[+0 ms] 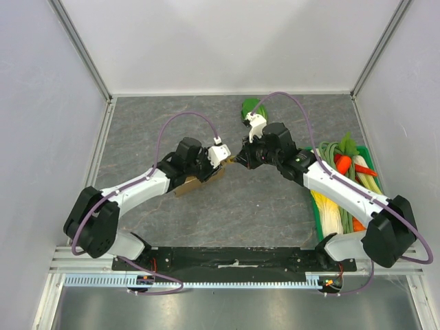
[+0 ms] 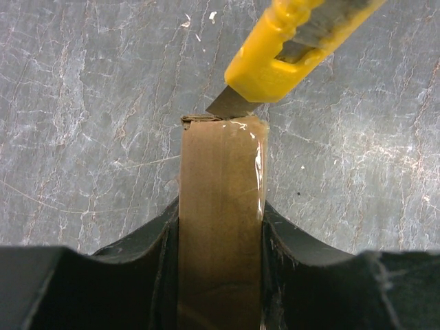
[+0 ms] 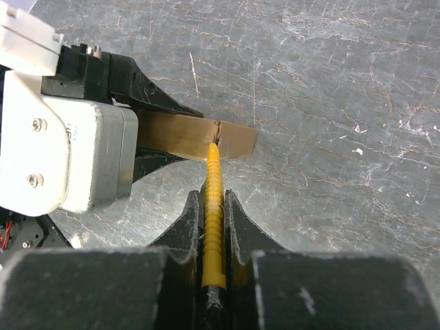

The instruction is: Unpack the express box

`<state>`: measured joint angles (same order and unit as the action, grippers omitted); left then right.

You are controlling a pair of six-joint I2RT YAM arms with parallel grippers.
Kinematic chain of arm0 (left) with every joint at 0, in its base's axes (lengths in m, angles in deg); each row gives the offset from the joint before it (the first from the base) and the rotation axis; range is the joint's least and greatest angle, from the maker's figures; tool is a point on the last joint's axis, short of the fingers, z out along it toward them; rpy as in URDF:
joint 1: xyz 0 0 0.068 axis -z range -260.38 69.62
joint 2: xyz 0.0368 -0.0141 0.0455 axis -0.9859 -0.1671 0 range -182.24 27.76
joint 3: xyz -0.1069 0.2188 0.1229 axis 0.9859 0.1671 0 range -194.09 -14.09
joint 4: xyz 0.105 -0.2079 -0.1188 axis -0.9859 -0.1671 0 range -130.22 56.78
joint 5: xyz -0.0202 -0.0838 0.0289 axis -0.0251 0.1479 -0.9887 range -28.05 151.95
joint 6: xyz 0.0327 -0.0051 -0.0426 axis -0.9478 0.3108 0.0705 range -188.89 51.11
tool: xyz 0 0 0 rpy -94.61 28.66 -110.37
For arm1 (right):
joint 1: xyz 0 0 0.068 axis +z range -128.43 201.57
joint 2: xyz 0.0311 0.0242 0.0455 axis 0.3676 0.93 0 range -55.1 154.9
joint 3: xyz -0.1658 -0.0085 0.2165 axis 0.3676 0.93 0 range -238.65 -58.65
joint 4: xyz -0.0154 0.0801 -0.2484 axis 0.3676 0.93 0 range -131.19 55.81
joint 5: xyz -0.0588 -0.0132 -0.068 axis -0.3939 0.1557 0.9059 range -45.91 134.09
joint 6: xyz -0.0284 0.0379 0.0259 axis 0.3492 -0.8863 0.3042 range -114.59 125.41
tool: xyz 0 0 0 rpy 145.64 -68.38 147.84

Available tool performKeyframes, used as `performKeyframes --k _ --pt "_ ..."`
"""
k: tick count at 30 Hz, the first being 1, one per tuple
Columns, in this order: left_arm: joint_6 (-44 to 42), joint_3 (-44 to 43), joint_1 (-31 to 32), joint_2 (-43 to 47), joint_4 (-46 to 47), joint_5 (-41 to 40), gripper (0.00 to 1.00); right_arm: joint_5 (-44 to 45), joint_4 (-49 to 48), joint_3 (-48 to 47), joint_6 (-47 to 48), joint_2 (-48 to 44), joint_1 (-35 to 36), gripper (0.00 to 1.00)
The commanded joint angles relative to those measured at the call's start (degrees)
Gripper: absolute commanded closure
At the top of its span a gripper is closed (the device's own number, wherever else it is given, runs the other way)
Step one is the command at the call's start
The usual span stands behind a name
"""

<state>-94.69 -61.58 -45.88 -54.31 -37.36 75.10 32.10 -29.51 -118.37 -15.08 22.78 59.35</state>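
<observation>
My left gripper (image 2: 220, 265) is shut on the express box (image 2: 221, 206), a narrow brown cardboard box held on edge, its taped end pointing away from the wrist. In the top view the box (image 1: 187, 185) sits at mid-table under the left gripper (image 1: 208, 172). The right gripper (image 3: 214, 220) is shut on a yellow utility knife (image 3: 214, 199). The knife's grey blade (image 2: 230, 104) touches the box's far end at the tape seam. From above, the right gripper (image 1: 242, 158) meets the box's tip from the right.
A green crate (image 1: 317, 221) of vegetables, with a carrot (image 1: 347, 163) on top, stands at the right edge. A green leafy vegetable (image 1: 251, 108) lies behind the right wrist. White walls and metal rails enclose the grey stone tabletop (image 1: 261, 206).
</observation>
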Motion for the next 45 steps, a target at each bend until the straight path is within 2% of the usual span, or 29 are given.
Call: performKeyframes --k 1,13,15,16,19,20,22,23,33,38,45 --pt "4.44 0.46 -3.12 -4.42 -3.42 -4.27 0.98 -9.80 13.89 1.80 0.98 -2.47 1.16 1.00" --pt "5.50 -1.38 -4.53 -5.83 -4.20 -2.51 0.98 -6.39 19.87 -0.21 1.33 -6.61 0.81 1.00" --pt "5.85 -2.08 -4.53 -5.57 -4.38 -1.11 0.93 -4.28 19.96 -0.74 1.42 -7.22 0.80 1.00" --pt "6.29 -2.35 -4.53 -5.30 -4.47 -0.50 0.89 -3.23 19.61 -1.09 1.42 -7.31 0.80 1.00" --pt "7.69 -4.02 -4.53 -4.69 -5.09 1.70 0.63 -0.85 17.95 -1.88 0.98 -6.52 0.80 1.00" --pt "8.22 -4.89 -4.53 -4.51 -5.17 2.75 0.40 -0.50 17.15 -1.97 0.89 -6.26 0.72 1.00" --pt "9.45 -5.95 -4.53 -4.42 -5.00 3.37 0.22 0.12 14.79 -2.06 -0.07 -5.64 0.72 1.00" --pt "9.80 -7.08 -4.53 -4.51 -5.00 3.55 0.09 0.38 14.08 -2.15 -0.16 -5.38 0.80 1.00" --pt "14.90 -13.51 -5.93 -5.92 -7.63 2.50 0.04 0.91 6.69 -3.03 -1.57 1.21 0.80 1.00" --pt "21.57 -15.53 -9.01 -5.21 -11.50 3.29 0.05 2.41 2.47 -3.29 -2.10 3.93 0.80 1.00" --pt "29.75 -16.32 -9.36 -4.95 -15.54 6.19 0.08 3.37 -0.52 -6.19 -3.15 7.71 1.16 1.00"
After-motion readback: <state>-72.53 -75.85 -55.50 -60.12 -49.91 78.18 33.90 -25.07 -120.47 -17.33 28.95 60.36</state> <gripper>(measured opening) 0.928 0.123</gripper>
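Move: The box stands on a long narrow side, still pinched near its right end by the left fingers; its middle is about 4 cm left of the left hand, 3 cm back and 3 cm below. The box cutter's blade sits in that right end, some 3 cm ahead of the left hand and 5 cm right. From the right hand, which holds the cutter, the box's middle is about 15 cm left, 4 cm back and 12 cm below; the bok choy lies some 14 cm ahead and 5 cm right. The box's right end loses the blade as the right hand, keeping its grip on the cutter, jerks back about 6 cm, rightward and down, then returns forward and left to finish some 4 cm lower. The left hand shifts a little forward, opens wide and lets go of the box, then moves farther forward and left, rising about 3 cm and turning counter-clockwise. ##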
